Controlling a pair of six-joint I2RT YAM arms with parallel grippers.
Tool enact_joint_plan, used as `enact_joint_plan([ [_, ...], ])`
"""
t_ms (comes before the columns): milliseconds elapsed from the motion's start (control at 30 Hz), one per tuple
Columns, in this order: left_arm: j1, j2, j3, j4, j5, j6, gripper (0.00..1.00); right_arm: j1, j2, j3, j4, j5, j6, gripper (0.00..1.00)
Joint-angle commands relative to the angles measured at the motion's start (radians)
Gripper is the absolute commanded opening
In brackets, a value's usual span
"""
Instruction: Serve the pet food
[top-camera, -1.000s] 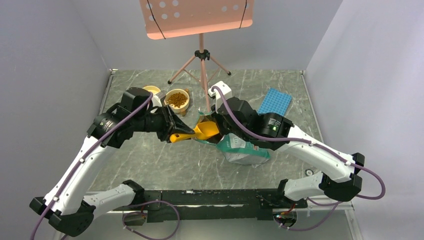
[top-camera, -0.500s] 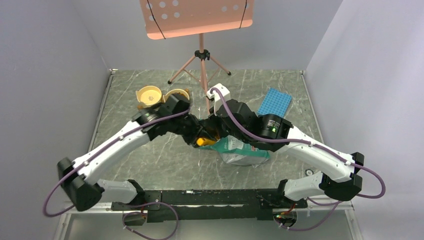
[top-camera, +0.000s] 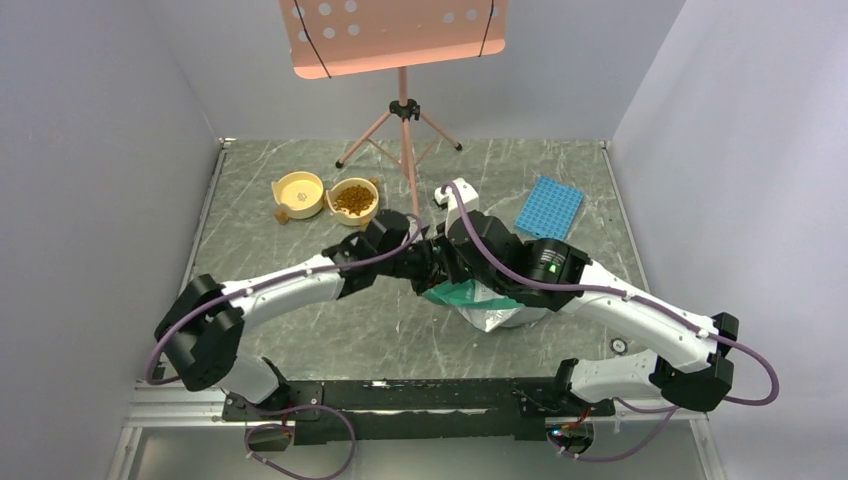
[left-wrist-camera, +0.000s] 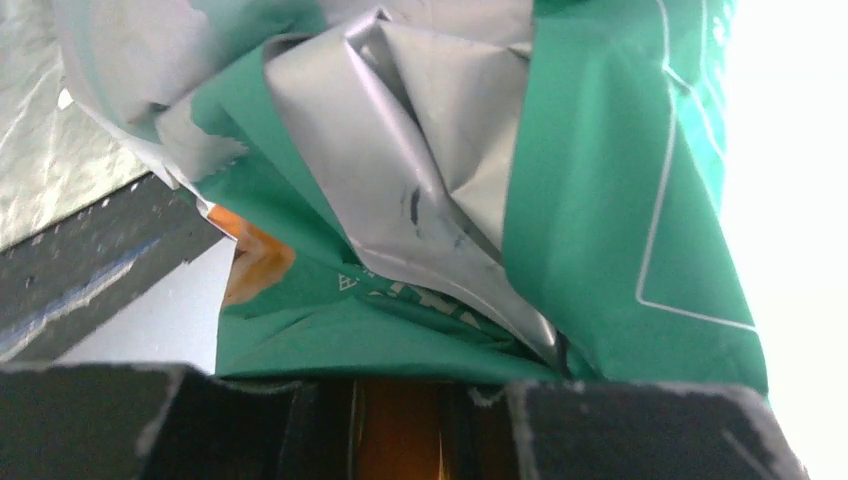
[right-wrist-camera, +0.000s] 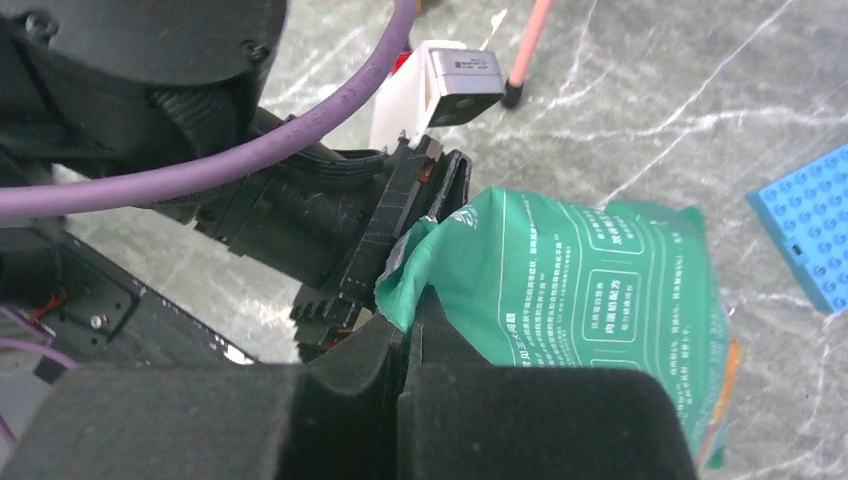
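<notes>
Brown pet food (top-camera: 353, 199) fills the right of two small bowls at the back of the table. The teal-green bag (top-camera: 487, 303) lies in the middle, its printed side (right-wrist-camera: 580, 300) facing the right wrist camera. My right gripper (right-wrist-camera: 408, 330) is shut on the torn edge of the bag's mouth. My left gripper (left-wrist-camera: 400, 400) is pressed up to that mouth and is shut on the yellow scoop's handle (left-wrist-camera: 400, 432). The scoop's head is hidden inside the bag, behind green and silver folds (left-wrist-camera: 400, 190). No pet food shows inside the bag.
A paler bowl (top-camera: 299, 193) stands left of the filled one. A tripod stand (top-camera: 404, 130) with an orange board rises behind the bowls. A blue studded plate (top-camera: 548, 207) lies at the back right. My two wrists crowd together over the bag.
My left arm has swung right from beside the bowls to the bag, carrying the yellow scoop into its mouth. The right gripper has kept its hold and shifted slightly with the bag.
</notes>
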Motion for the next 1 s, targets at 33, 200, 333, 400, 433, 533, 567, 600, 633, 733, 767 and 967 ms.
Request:
enact_joint_plan([
  [33,0.003,0.182,-0.336,0.874,-0.036,-0.047,0.00,0.003,-0.123,0.019,0.119,-0.021,0.043,0.00],
  [200,0.019,0.223,-0.390,1.302,0.035,-0.068,0.00,-0.049,-0.162,0.011,0.085,-0.013,0.041,0.00],
  [333,0.040,0.141,-0.376,1.243,0.095,0.032,0.00,-0.117,-0.194,-0.008,0.069,-0.015,0.037,0.00],
  [400,0.045,0.079,-0.375,1.172,0.112,0.095,0.00,-0.150,-0.205,-0.009,0.065,-0.007,0.031,0.00],
  [433,0.049,0.050,-0.376,1.138,0.121,0.118,0.00,-0.166,-0.208,-0.006,0.063,-0.002,0.025,0.00],
  [533,0.060,-0.011,-0.394,1.060,0.146,0.150,0.00,-0.187,-0.205,0.013,0.056,0.033,-0.003,0.00],
  [567,0.062,-0.029,-0.405,1.046,0.149,0.151,0.00,-0.191,-0.201,0.023,0.052,0.051,-0.011,0.00],
  [600,0.068,-0.048,-0.415,1.028,0.153,0.151,0.00,-0.193,-0.199,0.032,0.047,0.073,-0.018,0.00],
  [633,0.074,-0.068,-0.424,1.015,0.160,0.153,0.00,-0.196,-0.197,0.042,0.045,0.094,-0.025,0.00],
  [733,0.090,-0.140,-0.446,0.962,0.173,0.168,0.00,-0.207,-0.199,0.057,0.048,0.132,-0.047,0.00],
  [767,0.095,-0.168,-0.451,0.928,0.177,0.178,0.00,-0.212,-0.200,0.059,0.051,0.134,-0.056,0.00],
  [967,0.113,-0.325,-0.455,0.755,0.189,0.226,0.00,-0.227,-0.204,0.042,0.046,0.134,-0.077,0.00],
])
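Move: The left hand holds the yellow scoop, its head hidden in the bag; the pet food there lies about 9 cm to this hand's right, 3 cm back and 8 cm below. From the same hand the filled bowl stands roughly 24 cm ahead and 21 cm left, the empty bowl some 26 cm ahead and 36 cm left, both 18 cm lower. From the right hand, which pinches the bag's rim, the food lies about 6 cm right, 5 cm back and 14 cm below. The left hand, keeping its grip on the scoop's handle, first digs about 2 cm right and slightly down into the bag while its fingers swing up some 30 degrees from slanting down to nearly level, then lifts and draws back left about 7 cm each way towards the bag's mouth, rolling so its far side rises. The right hand keeps the rim pinched, dips 3 cm, then carries it right, 9 cm in all, ending slightly higher and farther forward and turned a little clockwise. ##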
